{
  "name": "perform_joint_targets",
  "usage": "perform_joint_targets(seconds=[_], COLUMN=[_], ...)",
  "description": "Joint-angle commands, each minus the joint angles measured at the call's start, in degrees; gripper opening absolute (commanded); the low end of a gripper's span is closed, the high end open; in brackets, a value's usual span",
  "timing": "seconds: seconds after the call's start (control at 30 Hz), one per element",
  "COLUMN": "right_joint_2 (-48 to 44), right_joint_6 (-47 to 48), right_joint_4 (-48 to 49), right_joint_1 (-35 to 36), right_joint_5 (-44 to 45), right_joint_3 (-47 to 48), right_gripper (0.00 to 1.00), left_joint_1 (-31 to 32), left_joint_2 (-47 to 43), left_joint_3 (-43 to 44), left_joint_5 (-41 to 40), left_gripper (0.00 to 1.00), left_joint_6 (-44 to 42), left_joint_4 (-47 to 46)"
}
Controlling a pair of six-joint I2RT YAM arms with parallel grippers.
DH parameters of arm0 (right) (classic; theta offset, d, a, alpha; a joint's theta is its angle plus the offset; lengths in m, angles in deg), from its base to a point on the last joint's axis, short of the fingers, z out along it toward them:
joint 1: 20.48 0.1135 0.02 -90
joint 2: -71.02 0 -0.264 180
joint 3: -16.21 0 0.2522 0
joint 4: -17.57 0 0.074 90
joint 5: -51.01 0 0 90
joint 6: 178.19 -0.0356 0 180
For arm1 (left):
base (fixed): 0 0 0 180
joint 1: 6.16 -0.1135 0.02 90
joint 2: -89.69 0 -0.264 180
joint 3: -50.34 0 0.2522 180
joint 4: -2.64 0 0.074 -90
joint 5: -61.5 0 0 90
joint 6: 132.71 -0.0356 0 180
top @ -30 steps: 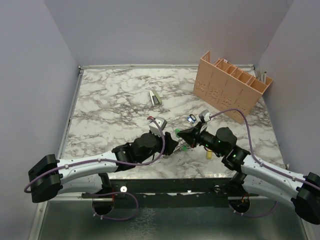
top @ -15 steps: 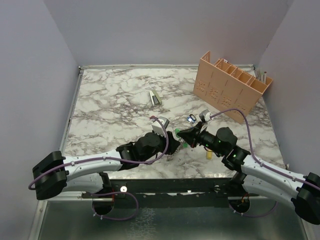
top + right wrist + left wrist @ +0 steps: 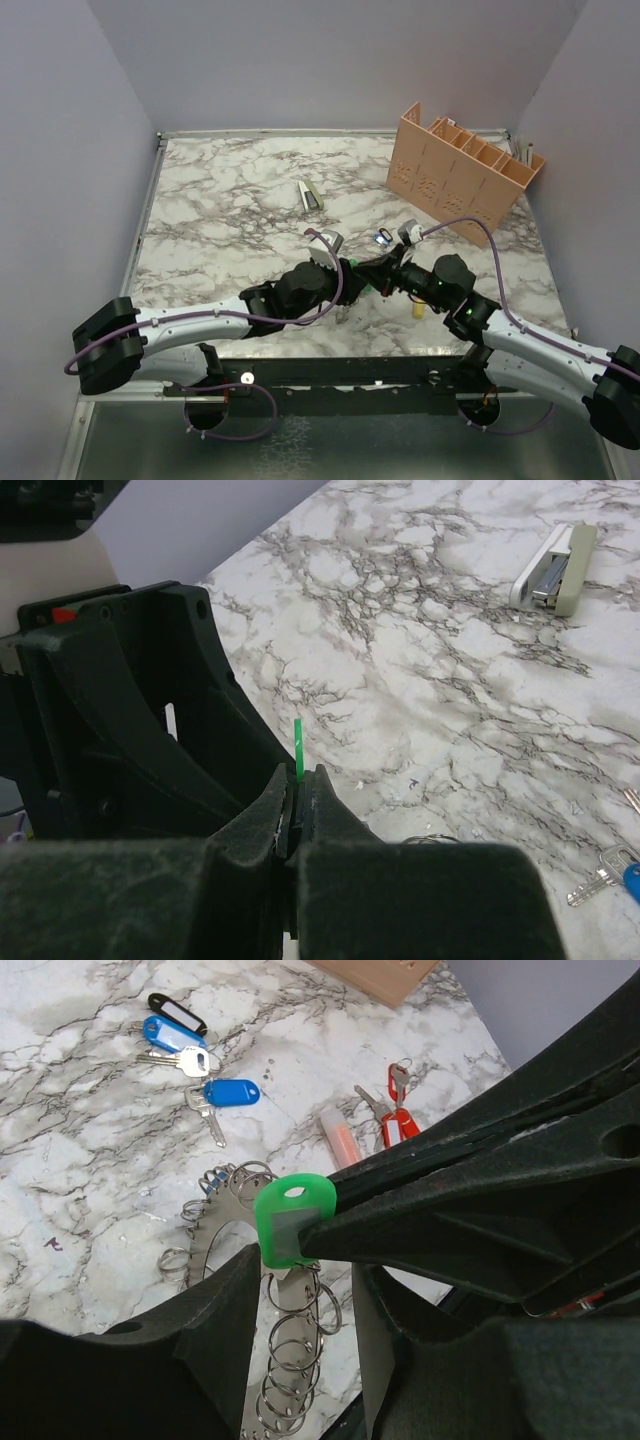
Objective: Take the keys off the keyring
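Note:
The keyring (image 3: pixel 292 1295) is a flat silver band strung with several small split rings, hanging above the table. A green-headed key (image 3: pixel 290 1220) on it is pinched in my right gripper (image 3: pixel 300 775), which is shut on that key, seen edge-on as a green sliver (image 3: pixel 298 745). My left gripper (image 3: pixel 308 1305) straddles the band just below the green key; its jaws are open, with marble showing between the band and the right finger. From above, both grippers meet at the table's front centre (image 3: pixel 357 272). Loose blue-headed keys (image 3: pixel 230 1092) lie on the marble.
A bunch with red tags (image 3: pixel 398 1125) and an orange tube (image 3: pixel 340 1138) lie close by. A stapler (image 3: pixel 312 195) sits mid-table, and a tan slotted organizer (image 3: pixel 465 170) stands at the back right. A small yellow item (image 3: pixel 417 308) lies under the right arm.
My left arm has slid right until its gripper meets the right one, and its jaws have narrowed around the keyring. The right gripper has held still on the green key.

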Motion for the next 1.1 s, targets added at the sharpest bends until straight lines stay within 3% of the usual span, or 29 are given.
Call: perform_joint_targets(seconds=[0.0, 0.73, 0.9, 1.07], right_joint_2=[-1.0, -4.3, -2.5, -0.8], right_joint_6=[-0.3, -0.4, -0.8, -1.6], right_joint_4=[2.4, 0.7, 0.8, 1.4], right_joint_1=[0.0, 0.0, 0.0, 0.0], right_joint_5=[-2.0, 1.5, 0.8, 0.4], right_joint_3=[0.4, -0.3, 0.3, 0.6], right_gripper=[0.01, 0.01, 0.01, 0.02], left_joint_1=[-0.1, -0.1, -0.2, -0.2], left_joint_2=[2.0, -1.0, -1.6, -1.3], left_joint_3=[2.1, -0.9, -2.6, -3.4], left_joint_5=[-1.5, -3.9, -2.7, -2.0], left_gripper=[0.42, 0.4, 0.17, 0.09], left_joint_6=[0.7, -2.7, -2.8, -2.6], left_joint_4=[-1.6, 3.3, 1.1, -0.9])
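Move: Just below the green tag pinched in the right fingers, the tag's small ring hangs about at the left hand's finger gap, some 1 cm lower. The tag is roughly 1 cm ahead, 1 cm right and 2 cm above that hand. Around 12 cm below it on the table, the blue-tagged keys lie about 15 cm ahead and 6 cm right, and the pink tube about 14 cm right, level with it. From the right hand the small ring is about 1 cm ahead, 1 cm left and 3 cm below. Sinking about 1.5 cm with its fingers part open around the wire under the green tag, the left hand then eases some 1 cm to its left, creeping slightly up, and finally closes most of its remaining gap to pinch the metal loops right at the tag's foot. The right hand keeps its pinch on the tag, lifting it just over 1 cm, then lowering it nearly all the way back. ##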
